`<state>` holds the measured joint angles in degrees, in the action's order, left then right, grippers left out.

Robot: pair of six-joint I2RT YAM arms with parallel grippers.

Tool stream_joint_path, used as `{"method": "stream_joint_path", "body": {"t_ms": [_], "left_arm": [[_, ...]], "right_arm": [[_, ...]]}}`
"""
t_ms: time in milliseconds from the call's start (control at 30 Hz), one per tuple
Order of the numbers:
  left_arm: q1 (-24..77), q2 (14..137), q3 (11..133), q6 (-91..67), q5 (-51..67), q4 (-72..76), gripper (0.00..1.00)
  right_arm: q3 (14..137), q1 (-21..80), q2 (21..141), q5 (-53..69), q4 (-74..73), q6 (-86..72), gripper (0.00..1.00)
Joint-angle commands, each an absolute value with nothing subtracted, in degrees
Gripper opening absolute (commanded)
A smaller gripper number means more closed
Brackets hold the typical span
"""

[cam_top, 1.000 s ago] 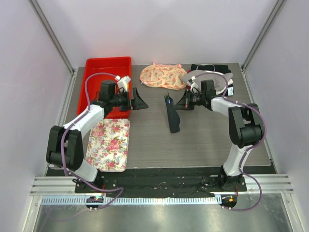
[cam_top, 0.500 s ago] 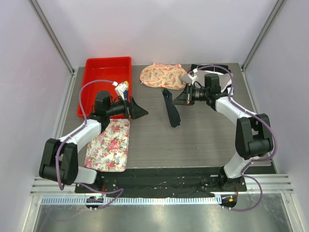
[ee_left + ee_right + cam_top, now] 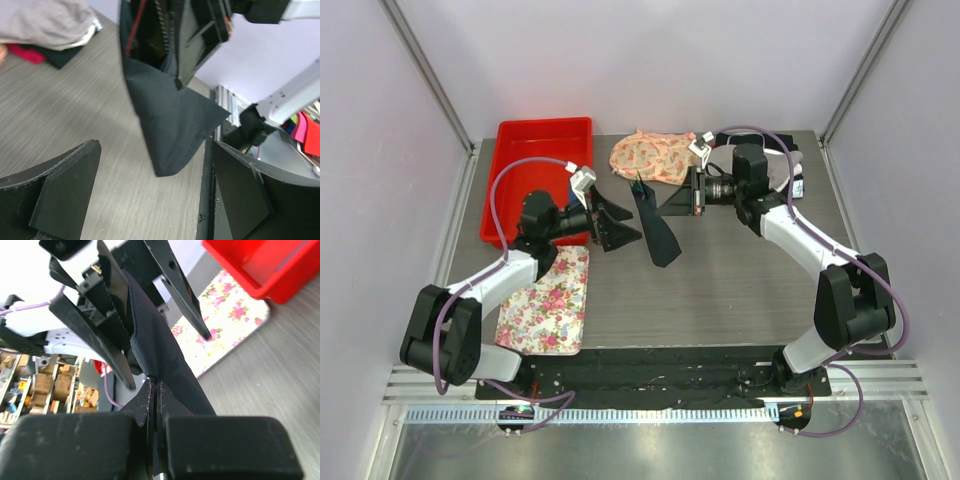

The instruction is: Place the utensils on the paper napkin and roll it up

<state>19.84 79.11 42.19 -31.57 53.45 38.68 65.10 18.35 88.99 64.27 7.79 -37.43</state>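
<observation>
The paper napkin (image 3: 655, 228) hangs as a dark, folded strip above the middle of the table, its lower tip well above the surface. My right gripper (image 3: 660, 208) is shut on its upper part; the right wrist view shows the pads (image 3: 150, 400) pinching the dark sheet (image 3: 161, 355). My left gripper (image 3: 632, 228) stands open just left of the napkin, and the napkin's lower corner (image 3: 172, 115) hangs ahead between its wide-apart fingers (image 3: 70, 185) without touching them. The utensils' tips stick out of the napkin's upper end.
A red bin (image 3: 542, 170) sits at the back left, with a floral tray (image 3: 545, 300) in front of it. A floral cloth (image 3: 655, 157) lies at the back centre. Grey and black cloths (image 3: 782, 165) lie at the back right.
My right gripper has carried the hanging napkin leftward. My left gripper has swung right from the bin's edge up to the napkin, staying open.
</observation>
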Motion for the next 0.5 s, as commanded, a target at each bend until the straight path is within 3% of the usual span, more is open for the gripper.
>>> {"method": "stream_joint_path", "body": {"t_ms": [0,467], "left_arm": [[21.36,78.92,43.33,-32.69,55.11,45.96,0.99],[23.73,79.8,47.81,-39.64,55.9,51.77,0.95]], "right_arm": [[67.5,19.95,85.52,67.67,17.13,-44.29,0.01],[66.27,21.88,85.52,68.64,30.04,-55.19,0.01]]}}
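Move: The rolled napkin with the utensils, already pinched and held in the air by the right hand, has its middle about 6 cm to the right of the open left fingers and some 2 cm below them. From the left hand the red tray lies roughly 20 cm ahead, 21 cm left; the orange cloth 25 cm ahead, 8 cm right; the floral mat 9 cm back, 19 cm left, all about 15 cm down. The open left gripper is about 7 cm left of the right hand and 2 cm back. Both hands keep rising, about 4 cm each, while closing on one another sideways and easing some 2 cm back towards the bases: the right hand keeps its pinch on the napkin roll and carries it up and left, its fingers tipping slightly upward. The left hand comes up and right towards the roll with its jaws still wide open and its fingertips also tilting up a little, bringing the jaws close around the hanging roll without shutting; whether they touch it can't be seen. ##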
